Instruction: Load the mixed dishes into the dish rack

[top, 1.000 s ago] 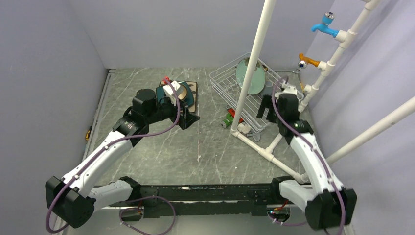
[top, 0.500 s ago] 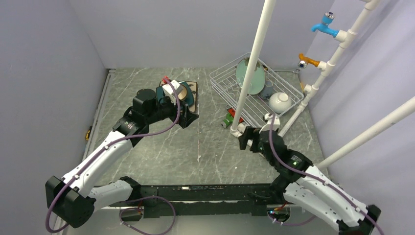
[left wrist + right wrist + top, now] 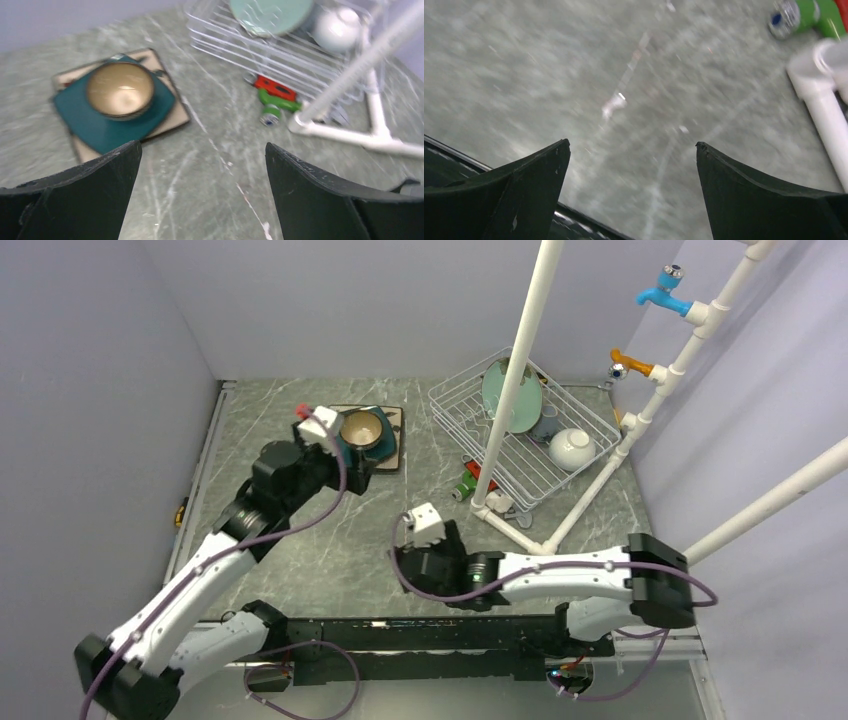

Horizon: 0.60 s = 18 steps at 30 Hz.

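The brown glazed bowl (image 3: 362,428) (image 3: 120,89) sits on the teal square plate (image 3: 100,125), which lies on the cream square plate (image 3: 172,116) at the back left. My left gripper (image 3: 352,466) (image 3: 202,150) hangs open, drawn back just in front of this stack and apart from it. The dish rack (image 3: 470,400) (image 3: 235,42) holds the mint-green plate (image 3: 510,395) (image 3: 272,11) upright, the mug (image 3: 546,423) and the white bowl (image 3: 572,448) (image 3: 337,27). Over bare table at the front middle my right gripper (image 3: 402,558) (image 3: 631,147) is open with nothing between its fingers.
A small red item (image 3: 274,87) and a green item (image 3: 466,487) (image 3: 277,106) (image 3: 809,15) lie in front of the rack. The white pipe frame (image 3: 515,360) (image 3: 824,100) stands over the rack's near side. A black rail (image 3: 454,155) runs along the near table edge.
My right arm has swung from the rack's right end down to the front middle; the white bowl stays in the rack. The left gripper has pulled back, uncovering the brown bowl.
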### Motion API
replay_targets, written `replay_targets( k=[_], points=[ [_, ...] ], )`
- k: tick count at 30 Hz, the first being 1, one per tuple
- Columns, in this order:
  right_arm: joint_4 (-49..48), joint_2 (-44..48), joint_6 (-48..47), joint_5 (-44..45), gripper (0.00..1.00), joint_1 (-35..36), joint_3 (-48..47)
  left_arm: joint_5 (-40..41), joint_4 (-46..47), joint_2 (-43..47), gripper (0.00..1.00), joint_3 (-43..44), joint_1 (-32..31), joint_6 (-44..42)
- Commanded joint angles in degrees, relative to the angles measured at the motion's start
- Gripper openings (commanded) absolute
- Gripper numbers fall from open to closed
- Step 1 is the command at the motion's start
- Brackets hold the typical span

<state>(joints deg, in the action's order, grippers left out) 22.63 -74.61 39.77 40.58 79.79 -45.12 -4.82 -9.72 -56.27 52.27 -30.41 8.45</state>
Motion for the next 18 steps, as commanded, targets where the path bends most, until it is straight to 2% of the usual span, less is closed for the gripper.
replay_targets(
  k=[1, 4, 8, 11, 14, 18],
  points=[
    [-12.76, -6.88, -6.29, 1.63, 0.98, -2.40, -10.50, 21.56, 5.95, 11.55, 0.99, -4.92, -0.10, 2.20],
    [-18.94, -11.37, -5.04, -5.86, 0.97, -8.03, -13.88, 33.92, 5.99, 17.11, 0.99, -6.92, -0.10, 3.59],
    [-12.34, -21.09, 1.91, -2.60, 0.96, -14.80, -26.93, 43.23, 6.08, 22.55, 0.99, -8.02, -0.09, 3.95],
    [-11.67, -28.48, 2.63, 2.74, 0.95, -17.52, -35.75, 43.58, 7.83, 24.98, 0.99, -9.15, 0.03, 3.00],
    [-13.82, -36.22, -0.68, 10.37, 0.94, -19.30, -44.31, 41.39, 7.71, 25.02, 0.99, -8.84, 0.47, 3.20],
    [-11.02, -45.27, -1.57, 10.71, 0.93, -24.13, -57.42, 39.75, 6.37, 23.08, 1.00, -7.62, 0.88, 3.34]
  ],
)
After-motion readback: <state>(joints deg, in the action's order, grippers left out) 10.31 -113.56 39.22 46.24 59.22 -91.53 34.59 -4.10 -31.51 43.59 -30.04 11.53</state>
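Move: The brown bowl lies about 42 cm ahead of the right hand, 18 cm to its left and 5 cm lower. The teal plate and the square plate are directly beneath the bowl, their middles some 2 to 3 cm nearer. From the right hand, the green fitting lies roughly 26 cm ahead and 10 cm right, the dish rack 42 cm ahead and 24 cm right. From the left hand, the bowl is some 30 cm ahead, 5 cm left and 22 cm below. Towards the brown bowl on its stacked plates the right hand sweeps fast, first mainly left, then forward, ending about 22 cm forward, 12 cm left and 7 cm up, turning some 25 degrees clockwise, left side rolling up, fingers still wide open and empty. The left hand clears away leftward and up, swinging counter-clockwise with its fingertips rising. ##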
